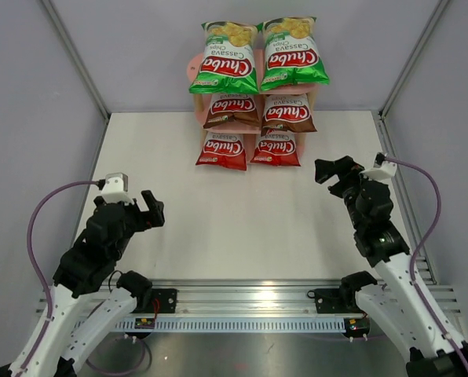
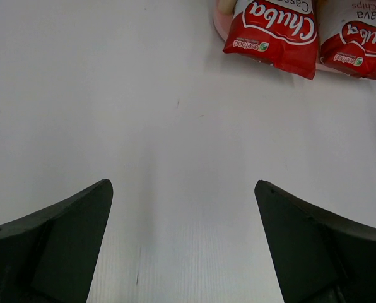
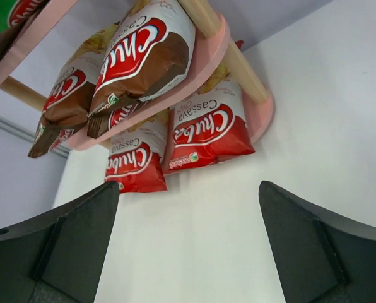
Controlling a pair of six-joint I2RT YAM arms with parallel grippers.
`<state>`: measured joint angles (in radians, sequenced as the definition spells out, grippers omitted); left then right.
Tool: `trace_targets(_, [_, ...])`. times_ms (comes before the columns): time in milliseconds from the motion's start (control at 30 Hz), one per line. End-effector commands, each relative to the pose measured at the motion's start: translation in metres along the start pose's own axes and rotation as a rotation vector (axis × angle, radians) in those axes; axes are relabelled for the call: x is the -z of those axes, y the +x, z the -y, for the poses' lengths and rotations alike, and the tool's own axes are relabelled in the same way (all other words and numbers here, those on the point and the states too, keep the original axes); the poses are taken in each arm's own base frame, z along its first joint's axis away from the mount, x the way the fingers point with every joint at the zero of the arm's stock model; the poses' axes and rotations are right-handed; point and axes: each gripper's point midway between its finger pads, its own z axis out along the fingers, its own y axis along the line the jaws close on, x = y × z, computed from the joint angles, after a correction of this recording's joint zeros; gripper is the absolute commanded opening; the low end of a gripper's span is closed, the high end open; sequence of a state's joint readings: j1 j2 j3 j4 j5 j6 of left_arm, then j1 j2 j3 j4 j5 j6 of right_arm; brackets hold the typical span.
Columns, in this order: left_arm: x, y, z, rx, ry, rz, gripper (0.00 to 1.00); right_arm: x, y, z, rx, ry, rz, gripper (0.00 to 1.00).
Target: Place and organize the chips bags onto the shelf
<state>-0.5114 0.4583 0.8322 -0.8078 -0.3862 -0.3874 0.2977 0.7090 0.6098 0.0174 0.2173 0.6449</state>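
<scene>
The pink shelf (image 1: 192,67) stands at the table's far middle with chips bags on all three boards. Two green bags (image 1: 224,56) (image 1: 294,52) lie on top, two brown bags (image 1: 232,111) (image 1: 287,112) on the middle board, two red bags (image 1: 221,151) (image 1: 276,148) on the bottom board. My left gripper (image 1: 151,208) hovers open and holding nothing at the near left, the red bags (image 2: 273,28) far ahead of it. Open and holding nothing too, my right gripper (image 1: 336,169) hangs to the right of the shelf, looking across at the brown bags (image 3: 147,57) and the red bags (image 3: 207,132).
Grey walls with metal corner posts (image 1: 77,59) enclose the white table (image 1: 242,228) on three sides. A metal rail (image 1: 250,302) with both arm bases runs along the near edge. The shelf's wooden post (image 3: 229,53) and pink middle board (image 3: 207,60) show near the right gripper.
</scene>
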Motion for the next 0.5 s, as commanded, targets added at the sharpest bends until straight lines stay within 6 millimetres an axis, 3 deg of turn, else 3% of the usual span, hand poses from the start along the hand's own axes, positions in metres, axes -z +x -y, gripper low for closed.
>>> trace_targets(0, [-0.004, -0.014, 0.009, 0.003, 0.060, 0.044, 0.99, 0.042, 0.007, 0.028, 0.293, 0.100, -0.169, 1.00])
trace_targets(233, [-0.001, -0.020, -0.011, 0.004, -0.031, 0.104, 0.99, 0.100, -0.026, 0.008, 0.417, 0.077, -0.278, 1.00])
trace_targets(267, [0.002, -0.023, -0.016, 0.006, -0.050, 0.122, 0.99, 0.108, -0.042, -0.003, 0.430, 0.063, -0.258, 1.00])
trace_targets(467, [0.013, -0.030, -0.028, -0.025, -0.098, 0.141, 0.99, 0.133, -0.067, 0.021, 0.536, 0.225, -0.271, 0.99])
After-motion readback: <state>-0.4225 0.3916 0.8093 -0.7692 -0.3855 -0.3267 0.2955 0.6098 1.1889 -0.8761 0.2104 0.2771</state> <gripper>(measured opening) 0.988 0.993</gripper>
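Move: The red bag at the shelf's lower right, already placed, lies about 20 cm ahead of the empty right hand, 11 cm to its left and some 19 cm below. The other red bag stands roughly 20 cm farther left at the same depth, and the right-hand brown bag is on the tier above, around 22 cm ahead of the hand, 9 cm left and 4 cm below. From the left hand, that lower right red bag is about 31 cm ahead, 35 cm right and 16 cm below. Backwards, rising and drifting right, the right hand goes on withdrawing from the filled shelf through free air, about 10 cm back and 7 cm up, slowing towards the end. Its wrist rolls some 25 degrees, left side dropping, and tips about 10 degrees nose-down; the fingers stay wide open. The left hand, open and empty, eases about 2 cm left and slightly up. ##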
